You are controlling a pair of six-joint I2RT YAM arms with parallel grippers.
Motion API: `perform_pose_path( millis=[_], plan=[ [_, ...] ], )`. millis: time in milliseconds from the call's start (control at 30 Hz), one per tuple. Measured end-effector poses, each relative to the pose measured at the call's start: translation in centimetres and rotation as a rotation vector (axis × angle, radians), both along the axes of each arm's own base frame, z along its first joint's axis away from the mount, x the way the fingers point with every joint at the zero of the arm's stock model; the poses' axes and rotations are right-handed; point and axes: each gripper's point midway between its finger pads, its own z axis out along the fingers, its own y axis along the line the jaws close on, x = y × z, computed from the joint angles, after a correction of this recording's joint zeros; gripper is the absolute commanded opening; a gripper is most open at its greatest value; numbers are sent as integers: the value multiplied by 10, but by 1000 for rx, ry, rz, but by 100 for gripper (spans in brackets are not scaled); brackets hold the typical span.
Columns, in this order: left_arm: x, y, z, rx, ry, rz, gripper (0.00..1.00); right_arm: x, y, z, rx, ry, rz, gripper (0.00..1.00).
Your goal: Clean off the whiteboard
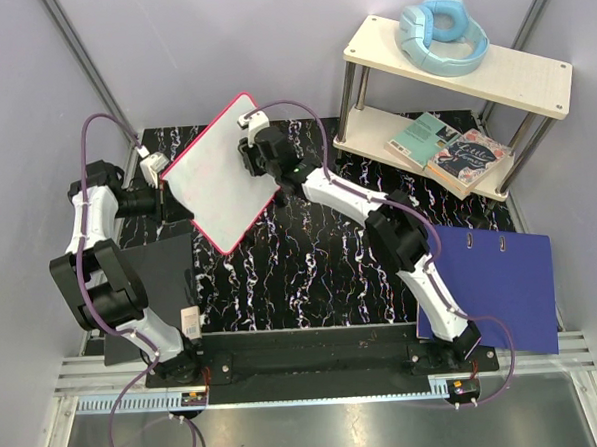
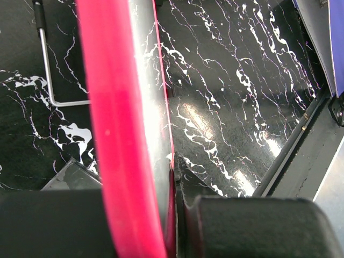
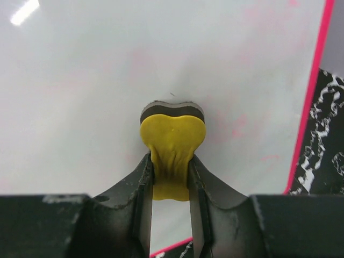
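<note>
The whiteboard [image 1: 216,178], white with a red-pink rim, is held up off the black marbled table [image 1: 311,273] and tilted. My left gripper [image 1: 159,176] is shut on its left edge. In the left wrist view the red rim [image 2: 123,134] runs between the fingers [image 2: 258,226]. My right gripper [image 1: 247,156] is shut on a yellow eraser [image 3: 172,137], whose dark felt face presses against the board's surface [image 3: 161,54]. Faint pink smudges [image 3: 236,126] show to the right of the eraser.
A blue folder [image 1: 497,288] lies at the right, beside the right arm. A black flat panel [image 1: 156,281] lies at the left. At the back right stands a two-tier shelf [image 1: 521,77] with blue headphones [image 1: 441,34] on top and books [image 1: 455,150] below.
</note>
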Motion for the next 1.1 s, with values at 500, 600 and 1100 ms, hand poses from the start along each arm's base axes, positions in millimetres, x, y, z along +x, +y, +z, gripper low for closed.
perform_pose_path(
  millis=[500,600,1100],
  plan=[
    [0,0,-1,0,6,4,0,0,36,56,153,-87,10,0],
    [-1,0,-1,-5,16,9,0,8,33,57,208,-54,-26,0],
    [-3,-2,-1,-14,21,4,0,50,-17,12,421,220,-217,0]
  ],
)
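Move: The right hand already grips the yellow sponge on the whiteboard's face; the upper right patch where it is bound lies about 7 cm ahead, 1 cm right and 1 cm up. The board's middle is some 6 cm left and 1 cm back, a touch lower; its lower right corner sits roughly 2 cm ahead, 8 cm right and 8 cm down. From the left hand, pinching the board's left side, that patch is about 15 cm ahead, 18 cm right and 2 cm up. The right hand carries the sponge over the whiteboard's face in a loop, first up about 5 cm and left about 4 cm, then forward and right with a later drop of some 4 cm, so that it finishes near the board's right edge, about 5 cm farther forward and slightly right of its start. As it swings over, the wrist rolls some 25 degrees, its left side rising, and tips and turns clockwise a little, while the fingers keep the sponge facing the board and the left hand stays put, still pinching the board's left side. ##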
